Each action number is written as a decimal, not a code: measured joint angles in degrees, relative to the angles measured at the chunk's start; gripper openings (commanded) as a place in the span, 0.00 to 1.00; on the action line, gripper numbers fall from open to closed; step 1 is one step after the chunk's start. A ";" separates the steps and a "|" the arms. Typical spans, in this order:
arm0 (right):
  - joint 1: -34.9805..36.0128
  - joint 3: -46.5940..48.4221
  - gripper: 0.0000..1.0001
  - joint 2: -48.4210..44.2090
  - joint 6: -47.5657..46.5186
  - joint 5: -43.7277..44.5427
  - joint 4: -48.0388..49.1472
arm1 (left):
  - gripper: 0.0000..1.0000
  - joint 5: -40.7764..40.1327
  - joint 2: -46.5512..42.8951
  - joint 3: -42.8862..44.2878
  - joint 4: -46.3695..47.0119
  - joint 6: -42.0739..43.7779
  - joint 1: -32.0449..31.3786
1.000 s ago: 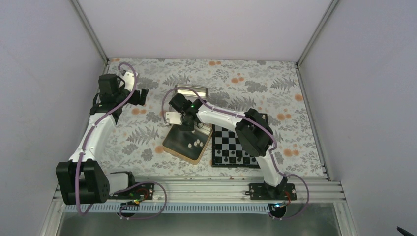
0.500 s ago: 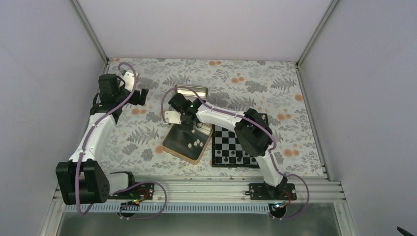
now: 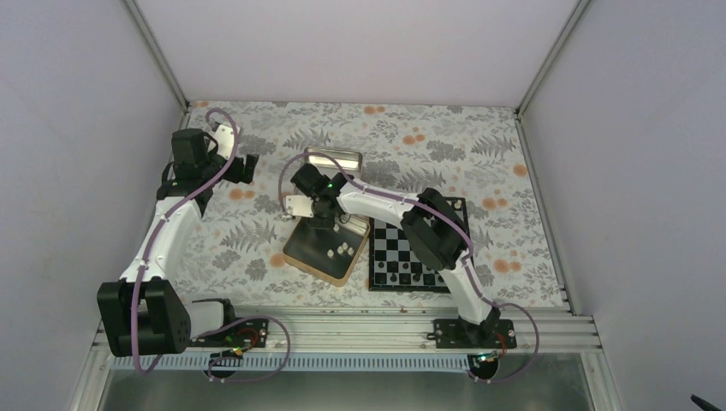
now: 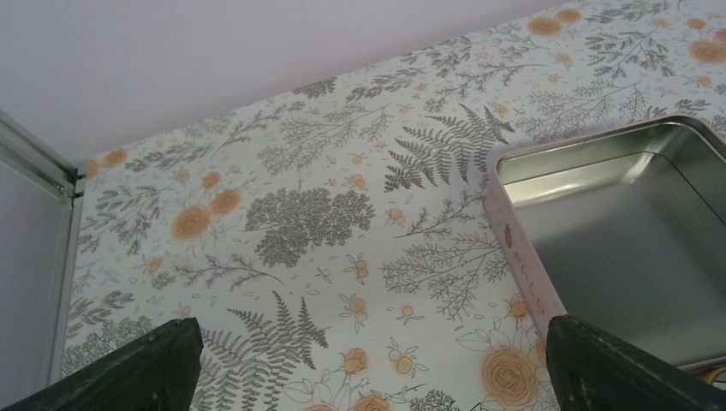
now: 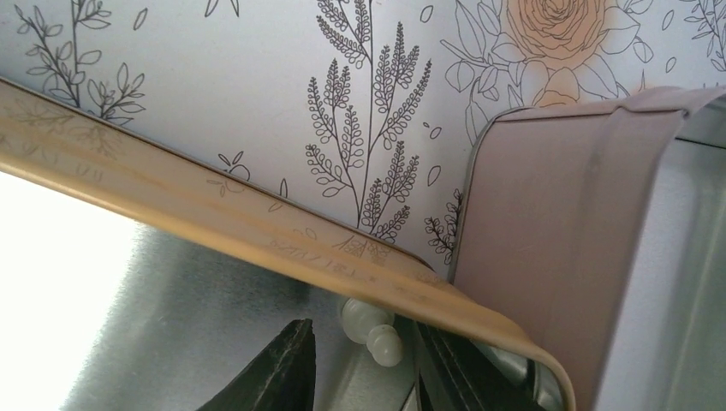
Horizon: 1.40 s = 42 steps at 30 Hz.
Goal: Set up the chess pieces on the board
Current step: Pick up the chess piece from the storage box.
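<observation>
The black-and-silver board [image 3: 409,247] lies right of centre, with tiny dark pieces on its near rows. Several cream chess pieces [image 3: 342,249] lie in a tan-rimmed tin [image 3: 301,257] left of the board. My right gripper [image 3: 322,219] reaches down into that tin's far corner. In the right wrist view its fingers [image 5: 287,368] stand partly open on either side of one cream piece [image 5: 374,330], which stands upright by the tin's wall [image 5: 257,227]; a gap shows beside the left finger. My left gripper [image 3: 251,168] hovers at the far left, open and empty [image 4: 370,324].
A second, pink-rimmed metal tin [image 3: 335,162] [image 4: 522,265] stands behind the first, its corner touching it [image 5: 548,223]. Floral cloth [image 3: 257,231] covers the table. Walls close in on the left, back and right, and a metal rail [image 3: 342,330] runs along the near edge.
My right arm's elbow has shifted slightly left, while its gripper stays in the tin's corner. The left arm has not moved.
</observation>
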 measured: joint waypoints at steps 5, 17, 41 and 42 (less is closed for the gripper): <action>-0.02 0.00 0.27 0.00 0.00 0.00 0.04 | 1.00 0.07 0.00 0.00 0.00 0.00 0.00; -0.02 0.00 0.10 0.35 -0.15 0.00 0.15 | 1.00 0.07 0.00 0.00 0.00 0.00 0.00; -2.97 -0.94 0.05 -16.48 1.57 -6.73 -7.13 | 1.00 0.07 0.02 0.00 0.00 0.00 0.00; -4.02 -1.11 0.05 -19.19 1.75 -7.23 -7.28 | 1.00 0.07 0.02 0.00 0.00 0.00 0.00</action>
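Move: The chess piece stands between the open right fingertips, its middle about 1 cm below the hand point, in the storage box's far left corner. A lone white piece stands about 2 cm back and 5 cm right of it, another some 8 cm back and 4 cm right; the empty pink box's middle is roughly 10 cm ahead and 4 cm right. From the idle left hand, the chess piece lies about 8 cm back, 16 cm right and 20 cm below. With the right hand staying where it is down in the corner, the fingers close from a third open to almost shut and pinch the chess piece by its upper part. The hand then eases back about 1 cm before lifting fast, some 14 cm straight up out of the storage box with a drift of about 3 cm to the right near the end, keeping its grip while the wrist tilts about 15 degrees so that the fingertips swing to the left. ##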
